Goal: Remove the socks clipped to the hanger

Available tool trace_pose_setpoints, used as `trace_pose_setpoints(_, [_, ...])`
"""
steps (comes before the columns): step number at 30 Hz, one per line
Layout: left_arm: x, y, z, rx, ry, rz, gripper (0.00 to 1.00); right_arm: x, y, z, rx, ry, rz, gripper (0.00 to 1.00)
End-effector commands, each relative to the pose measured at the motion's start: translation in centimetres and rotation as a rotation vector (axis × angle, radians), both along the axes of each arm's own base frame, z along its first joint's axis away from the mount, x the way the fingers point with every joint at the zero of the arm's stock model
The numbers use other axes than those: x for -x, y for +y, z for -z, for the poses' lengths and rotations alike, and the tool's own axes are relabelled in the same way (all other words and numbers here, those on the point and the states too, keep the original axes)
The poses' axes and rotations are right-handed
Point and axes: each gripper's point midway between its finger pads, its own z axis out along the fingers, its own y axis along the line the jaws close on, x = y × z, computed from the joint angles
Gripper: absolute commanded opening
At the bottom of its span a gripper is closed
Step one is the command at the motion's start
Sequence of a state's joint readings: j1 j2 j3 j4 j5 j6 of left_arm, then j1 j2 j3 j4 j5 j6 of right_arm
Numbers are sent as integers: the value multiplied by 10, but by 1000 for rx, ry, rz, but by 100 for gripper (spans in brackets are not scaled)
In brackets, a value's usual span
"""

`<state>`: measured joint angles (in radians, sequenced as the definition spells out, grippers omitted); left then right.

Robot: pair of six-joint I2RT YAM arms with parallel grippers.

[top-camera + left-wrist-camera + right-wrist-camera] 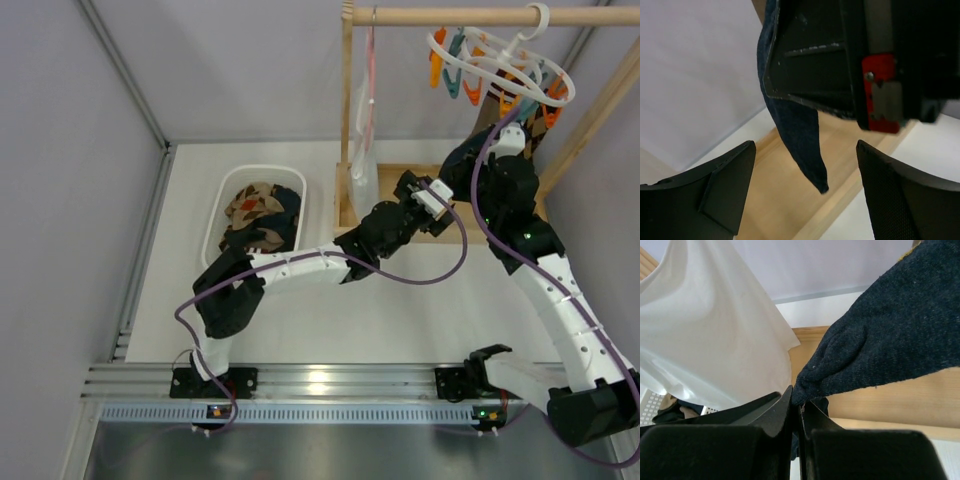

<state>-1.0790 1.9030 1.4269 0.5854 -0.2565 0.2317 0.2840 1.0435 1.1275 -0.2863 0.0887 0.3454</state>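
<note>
The white ring hanger [497,66] with orange and teal clips hangs from the wooden rail at the top right. My right gripper [797,401] is shut on the edge of the dark navy sock [885,347], just below the hanger in the top view. The same sock [796,131] dangles in the left wrist view, its tip between the fingers of my open left gripper [805,150] without touching them. Seen from above, the left gripper [432,198] sits lower and to the left of the right gripper [503,130]. Other socks [258,214] lie in a white basket.
The white basket [218,208] stands on the table at centre left. A white cloth bag [715,340] and a thin pink wire hanger [370,60] hang at the rack's left post. The rack's wooden base [785,205] lies under both grippers. Grey walls close in on both sides.
</note>
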Motion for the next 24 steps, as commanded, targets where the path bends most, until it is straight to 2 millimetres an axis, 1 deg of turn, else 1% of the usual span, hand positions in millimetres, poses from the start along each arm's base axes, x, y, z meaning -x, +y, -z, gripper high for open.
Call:
trace_pose_setpoints(1, [-21,0,-41,112,-100,-86,84,9,10,-21,-31,-41,-38,0])
trace_pose_setpoints(2, [-24,-2,-38,108,-102,-96,77,9,10,-22,-32,-43,-39,0])
trace_pose_setpoints(3, [-28,-2,-43,125,-109,-117,58,10,10,-21,-33,-41,-39,0])
trace_pose_setpoints(4, [-31,-4,-35,116,-109,-127,49,10,8,-21,-31,-41,-33,0])
trace_pose_setpoints(5, [-33,-2,-37,132,-111,-139,32,9,8,-20,-28,-41,-31,0])
trace_pose_setpoints(9, [-31,-3,-38,154,-99,-125,0,9,5,-14,-32,-40,-16,0])
trace_pose_setpoints(10, [-30,-2,-39,164,-89,-124,0,9,5,-13,-33,-37,-17,0])
trace_pose_setpoints(11, [-30,-1,-40,171,-83,-124,0,8,5,-10,-29,-31,-18,8])
trace_pose_setpoints(12, [-28,0,-40,177,-77,-119,0,8,5,-9,-26,-29,-20,21])
trace_pose_setpoints(13, [-27,1,-36,182,-59,-115,0,10,6,-9,-21,-28,-34,29])
trace_pose_setpoints(14, [-25,3,-40,193,-55,-109,0,12,4,-9,-17,-27,-32,35])
trace_pose_setpoints(15, [-23,3,-39,194,-50,-101,0,14,0,-5,-12,-16,-25,39])
trace_pose_setpoints(16, [-20,2,-38,202,-40,-85,0,16,-2,-5,-15,-18,-28,45])
trace_pose_setpoints(17, [-19,3,-36,201,-32,-82,0,21,-11,-11,-21,-39,-8,58])
trace_pose_setpoints(18, [-19,3,-35,203,-28,-80,0,25,-16,-10,-18,-33,-2,63])
trace_pose_setpoints(19, [-18,2,-31,203,-18,-75,0,28,-19,-13,-20,-39,-2,67])
trace_pose_setpoints(20, [-18,2,-28,201,-12,-74,0,34,-30,-23,-12,-65,18,68])
trace_pose_setpoints(22, [-17,2,-26,205,-2,-68,0,42,-46,-27,4,-65,59,68])
trace_pose_setpoints(24, [-16,1,-19,197,10,-61,0,48,-54,-38,17,-84,66,70])
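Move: The hanging end of the dark blue sock, still gripped above by the right hand, lies some 4 cm ahead of the left hand and 2 cm to its right, about 5 cm beneath the right. From the left hand, the taupe sock hangs about 9 cm ahead and 8 cm right, the argyle sock 9 cm ahead and 15 cm right, and the white cloth 12 cm left and 2 cm ahead. Left reaches 3 cm forward, pinches the sock; right then lets go, withdrawing right and back about 5 cm. ##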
